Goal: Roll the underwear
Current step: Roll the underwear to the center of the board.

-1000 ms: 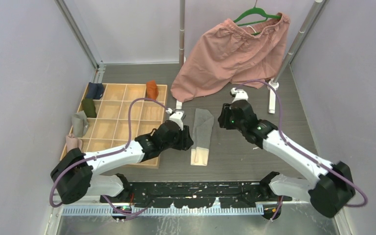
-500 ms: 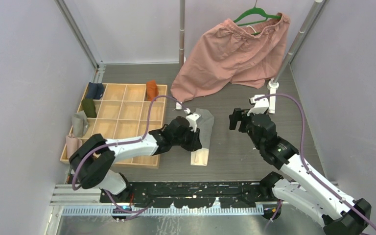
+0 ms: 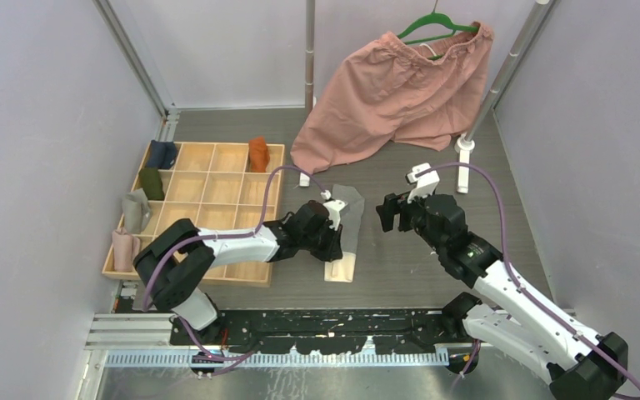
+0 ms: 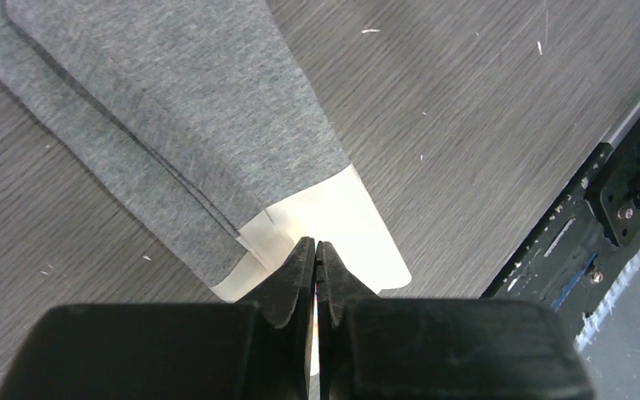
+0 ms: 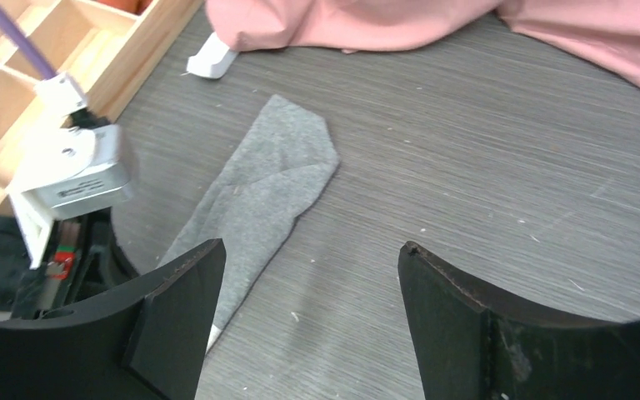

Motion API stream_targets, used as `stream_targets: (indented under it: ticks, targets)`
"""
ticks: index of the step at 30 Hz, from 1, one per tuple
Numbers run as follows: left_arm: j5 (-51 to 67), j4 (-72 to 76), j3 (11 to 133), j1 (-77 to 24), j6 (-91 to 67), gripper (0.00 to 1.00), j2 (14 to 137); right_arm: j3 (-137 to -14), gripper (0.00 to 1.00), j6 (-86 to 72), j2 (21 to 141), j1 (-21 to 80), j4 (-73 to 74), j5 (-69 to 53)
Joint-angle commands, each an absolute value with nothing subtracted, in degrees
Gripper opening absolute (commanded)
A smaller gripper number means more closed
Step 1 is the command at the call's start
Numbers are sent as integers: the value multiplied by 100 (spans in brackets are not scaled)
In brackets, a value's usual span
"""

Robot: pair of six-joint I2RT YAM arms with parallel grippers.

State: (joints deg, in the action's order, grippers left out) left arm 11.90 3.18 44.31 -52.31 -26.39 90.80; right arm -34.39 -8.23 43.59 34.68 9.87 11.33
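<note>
The grey underwear (image 3: 347,218) lies flat on the table, folded into a long strip, with its cream waistband (image 4: 337,221) at the near end. My left gripper (image 3: 336,248) is shut, and its tips (image 4: 317,247) sit low over the cream waistband; no cloth shows between the jaws. My right gripper (image 3: 387,215) hangs open just right of the strip, and the grey underwear (image 5: 275,183) lies ahead of its left finger (image 5: 179,292). The rust-orange underwear (image 3: 257,152) stands rolled in a back cell of the wooden tray (image 3: 217,158).
Big pink shorts (image 3: 392,92) hang on a green hanger (image 3: 433,23) at the back, drooping onto the table. The rack's white foot (image 3: 464,167) stands right of my right gripper. Dark blue (image 3: 162,152), green (image 3: 152,183), grey (image 3: 136,212) and pink (image 3: 123,246) rolls sit along the tray's left side.
My left arm has swung right over the grey strip's near end and its jaws have closed. My right gripper has opened and drawn back from the strip to the right.
</note>
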Motion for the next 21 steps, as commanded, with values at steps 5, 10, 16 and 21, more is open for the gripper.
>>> stream_targets:
  ticks: [5,10,16,21]
  targets:
    - [816,439,4348,-5197,-2627,3,9139,-3638,77,316,4646,3914,787,-42]
    - [786,515,4239,-5194,-2667,2,9190,-3550,77,1961,4514,4903,1282,248]
    - [805,514,4182,-5194,-2726,1,9332,-3235,79,3119,4347,5835,1956,75]
    - [671,450,4100,-5194,-2829,1,9354,-2765,78,3915,4411,6410,1940,-184]
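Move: The cream waistband at the near end of the flat-folded underwear lies about 11 cm back, 13 cm left and some 17 cm below the right hand. From the nearly closed left hand that band is only about 3 cm below, 1 cm back and 2 cm right. The grey body runs outward, its middle some 12 cm beyond the band; the wooden tray's middle is roughly 34 cm left and 12 cm ahead of the left hand. Swing the open right gripper back and left towards the waistband, about 14 cm level and 5–6 cm down, turning it some 50 degrees counter-clockwise with its left side dipping, so it faces the band from the right, still clear of the cloth. Meanwhile sink the left gripper about 2 cm, edging left, shut its last small gap and set the tips onto the band. ##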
